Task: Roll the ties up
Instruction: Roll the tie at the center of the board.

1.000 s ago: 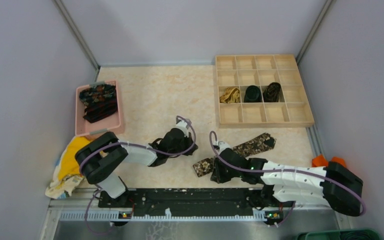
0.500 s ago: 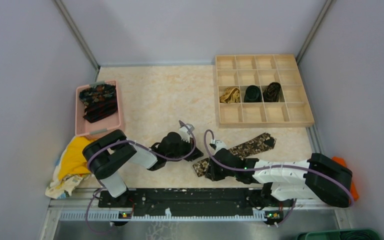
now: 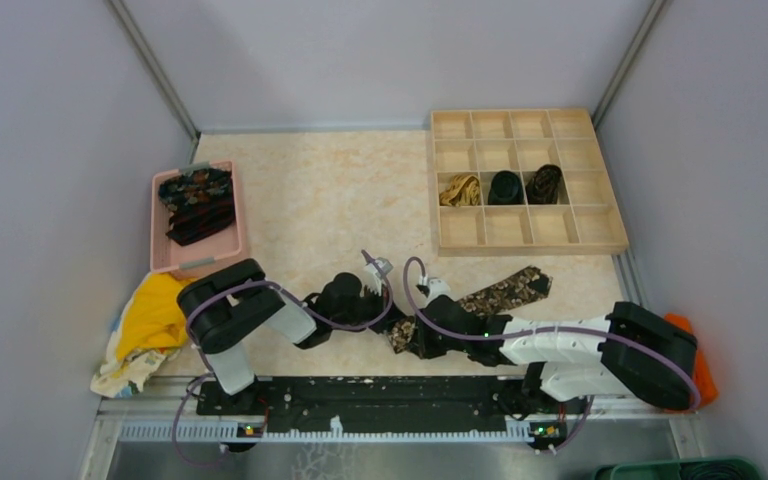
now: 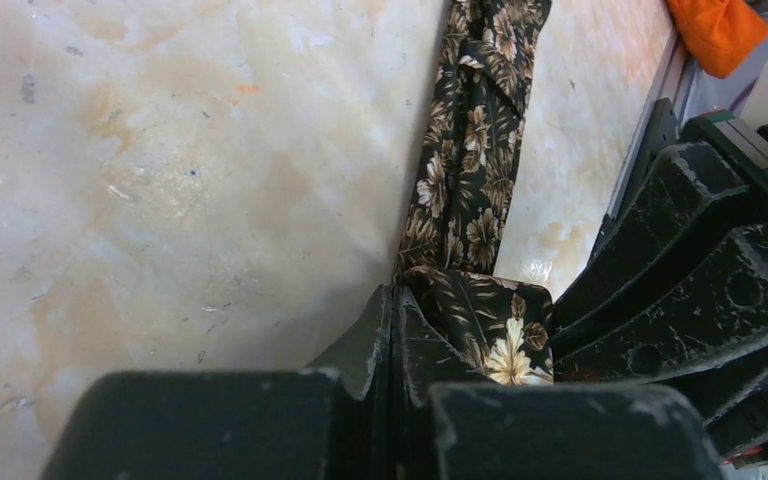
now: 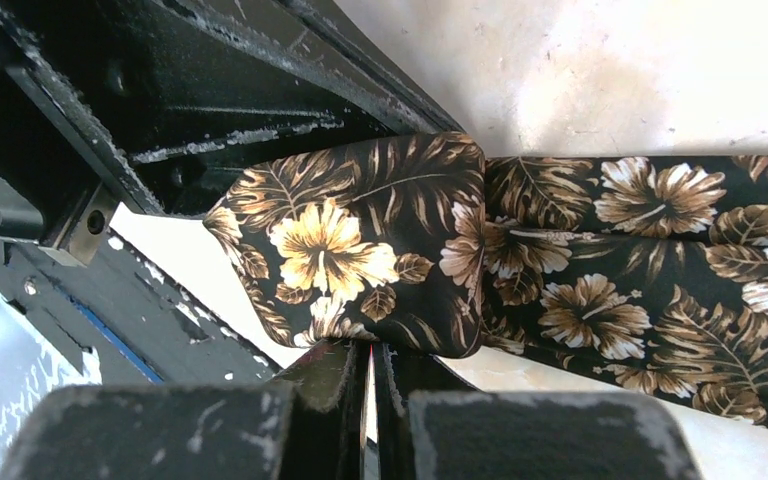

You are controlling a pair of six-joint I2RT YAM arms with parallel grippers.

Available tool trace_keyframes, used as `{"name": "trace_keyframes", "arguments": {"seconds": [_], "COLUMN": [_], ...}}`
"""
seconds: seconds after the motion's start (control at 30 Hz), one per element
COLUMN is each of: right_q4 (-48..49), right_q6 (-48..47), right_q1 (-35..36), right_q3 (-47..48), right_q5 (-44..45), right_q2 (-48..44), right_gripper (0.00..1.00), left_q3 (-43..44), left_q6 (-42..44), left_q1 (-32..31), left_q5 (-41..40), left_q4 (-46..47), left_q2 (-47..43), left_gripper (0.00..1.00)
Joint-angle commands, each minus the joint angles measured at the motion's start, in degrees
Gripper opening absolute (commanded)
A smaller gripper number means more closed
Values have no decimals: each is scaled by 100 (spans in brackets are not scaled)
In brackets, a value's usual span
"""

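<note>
A black tie with a tan floral print lies slanted on the table, its near end folded over into a short flap. My left gripper is shut, and its tips rest against the flap's left edge. My right gripper is also shut. Its tips press at the flap's near edge from the other side, with no cloth seen between the fingers. The rest of the tie runs away flat toward the far right.
A wooden divided box at the back right holds three rolled ties. A pink tray at the left holds more ties. A yellow cloth lies at the near left and an orange cloth at the near right.
My left gripper has moved right to the tie's near end. My right gripper has shifted left to meet it, and both now sit at the folded flap.
</note>
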Motion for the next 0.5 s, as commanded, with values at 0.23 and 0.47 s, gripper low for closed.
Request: {"name": "trace_keyframes", "arguments": {"seconds": [0.23,0.47], "right_q4": [-2484,-3905], "right_q6": [-214,-342], "right_q1": [453,1198], "right_q3": [845,2274], "right_q5": [1049,2124], "right_q2": [-1031,-367], "right_gripper": [0,6], "left_q3": [306,326], "left_q6": [-524,-1500], "left_q1": [480,595], "left_q5": [-3250,-5123], "left_q4": [-3396,-5776], "left_q2": [-1250,-3501], "left_gripper": [0,0]}}
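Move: The folded-over end of the tie lies between my two hands at table height. Its middle is about 3 cm back from my left hand, and some 2 cm ahead and 2 cm left of my right. From my right hand, the tie's pointed tail is around 15 cm ahead and 30 cm to the right. The wooden tray's middle is some 42 cm ahead and 27 cm right of my right hand. I bring both closed hands off the edges of the tie's folded end. My left slips off the far edge and sweeps low to the left and forward, about 15 cm in all, turning some 40 degrees counter-clockwise and lifting slightly near the end. My right slides a little to the right along the near edge, then rises clear, about 5 cm up. ##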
